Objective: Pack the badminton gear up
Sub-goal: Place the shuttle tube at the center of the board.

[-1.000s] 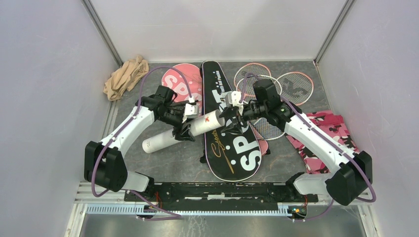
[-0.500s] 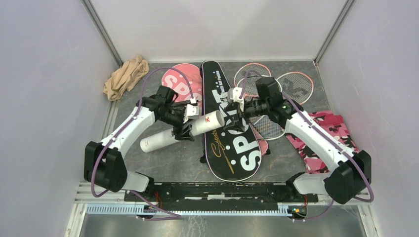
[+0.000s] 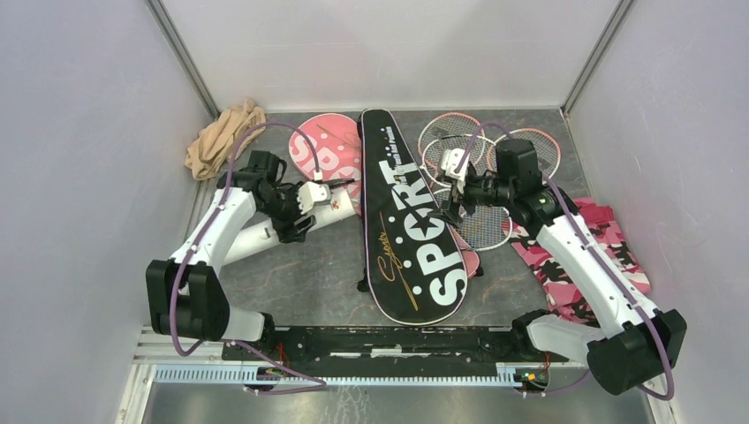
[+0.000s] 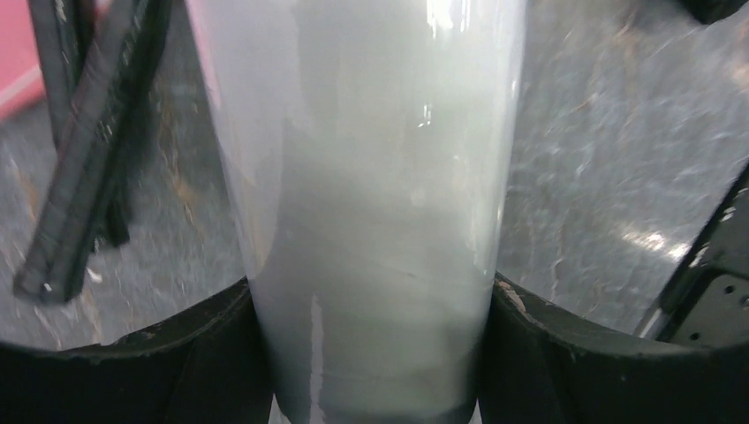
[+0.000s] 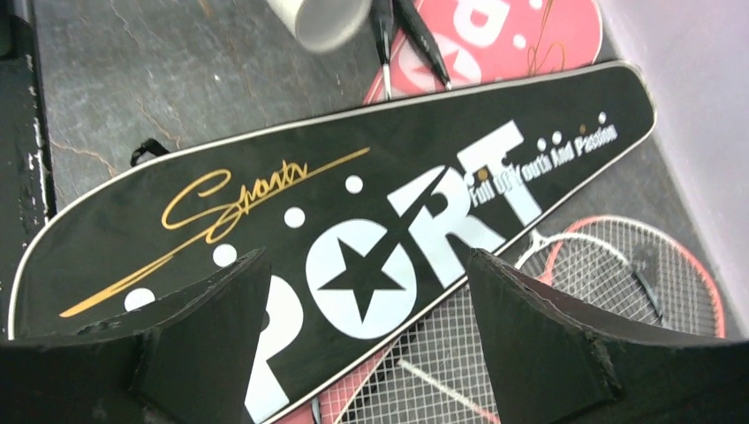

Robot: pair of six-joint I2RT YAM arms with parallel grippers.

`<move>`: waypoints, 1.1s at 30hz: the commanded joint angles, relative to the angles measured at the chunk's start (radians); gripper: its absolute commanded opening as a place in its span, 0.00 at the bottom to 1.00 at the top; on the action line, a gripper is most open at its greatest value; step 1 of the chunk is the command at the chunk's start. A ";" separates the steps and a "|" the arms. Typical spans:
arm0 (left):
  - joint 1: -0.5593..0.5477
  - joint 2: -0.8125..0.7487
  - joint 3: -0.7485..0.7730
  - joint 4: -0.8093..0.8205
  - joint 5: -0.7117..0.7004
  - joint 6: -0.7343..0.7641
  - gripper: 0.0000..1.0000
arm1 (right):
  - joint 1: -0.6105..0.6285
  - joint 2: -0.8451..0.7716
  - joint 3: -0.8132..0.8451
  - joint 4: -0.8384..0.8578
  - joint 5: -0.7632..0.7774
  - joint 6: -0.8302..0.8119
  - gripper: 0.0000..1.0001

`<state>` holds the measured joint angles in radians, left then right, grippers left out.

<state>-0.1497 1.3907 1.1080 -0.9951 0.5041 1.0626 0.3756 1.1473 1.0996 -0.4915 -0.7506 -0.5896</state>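
Observation:
My left gripper [image 3: 305, 215] is shut on the long white tube [image 3: 340, 201], which lies slanted at the table's left with its far end over the pink SPORT bag [image 3: 329, 155]. In the left wrist view the tube [image 4: 371, 221] fills the gap between both fingers [image 4: 177, 362]. The black SPORT bag [image 3: 415, 238] lies in the middle. My right gripper [image 3: 452, 199] is open and empty, hovering over the black bag's right edge and the pink-framed rackets [image 3: 495, 159]. The right wrist view shows the black bag [image 5: 353, 203], the rackets [image 5: 618, 265], the pink bag [image 5: 503, 35] and the tube's end [image 5: 318, 18].
A beige cloth [image 3: 221, 137] is bunched in the back left corner. A pink camouflage cloth [image 3: 583, 247] lies under the right arm. Black racket handles lie beside the tube. Grey walls close the table in on three sides.
My left gripper has carried the tube left and back, off the black bag. My right gripper has opened wider and pulled away to the right, over the rackets.

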 commanded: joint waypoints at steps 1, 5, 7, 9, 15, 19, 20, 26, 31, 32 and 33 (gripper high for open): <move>0.034 -0.023 -0.084 0.043 -0.147 0.084 0.18 | -0.013 -0.011 -0.049 -0.005 0.078 -0.014 0.88; 0.034 -0.019 -0.179 0.161 -0.202 0.048 0.24 | -0.018 -0.007 -0.081 0.016 0.155 0.020 0.88; 0.034 -0.001 -0.198 0.214 -0.200 0.009 0.27 | -0.020 -0.002 -0.097 0.032 0.200 0.044 0.89; 0.033 0.020 -0.205 0.246 -0.188 -0.029 0.30 | -0.020 0.004 -0.115 0.044 0.237 0.059 0.89; 0.029 0.055 -0.251 0.334 -0.193 -0.089 0.43 | -0.019 0.032 -0.184 0.074 0.331 0.054 0.90; 0.029 0.052 -0.280 0.369 -0.209 -0.109 0.54 | -0.019 0.091 -0.209 0.092 0.323 0.054 0.90; 0.029 0.045 -0.285 0.373 -0.212 -0.109 0.57 | -0.020 0.103 -0.211 0.096 0.317 0.051 0.90; 0.028 -0.039 -0.292 0.382 -0.232 -0.120 0.87 | -0.018 0.172 -0.202 0.133 0.325 0.059 0.91; 0.029 -0.115 -0.274 0.374 -0.211 -0.119 1.00 | -0.019 0.250 -0.181 0.140 0.275 0.093 0.91; 0.029 -0.124 -0.268 0.368 -0.201 -0.120 1.00 | -0.019 0.263 -0.179 0.144 0.270 0.104 0.91; 0.029 -0.133 -0.261 0.361 -0.187 -0.120 1.00 | -0.018 0.273 -0.177 0.145 0.272 0.111 0.91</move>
<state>-0.1196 1.3041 0.8104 -0.6456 0.2806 0.9749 0.3588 1.3853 0.8822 -0.3893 -0.4473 -0.5209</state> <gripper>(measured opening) 0.994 0.905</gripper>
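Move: The left hand still grips the shuttle tube; its resting spot on the board is centred about 8 cm left, 2 cm back and 9 cm below. Black racket handles lie some 11 cm ahead and 5 cm right, 11 cm down. The black sports bag's middle is about 22 cm right and 6 cm ahead of the left hand; from the open right hand it is 5 cm ahead, 4 cm left and 25 cm down, with the near racket 5 cm ahead and 10 cm right. Left lowers the tube some 9 cm and leftward, releases, lifts away; right sinks 16 cm towards the bag. ##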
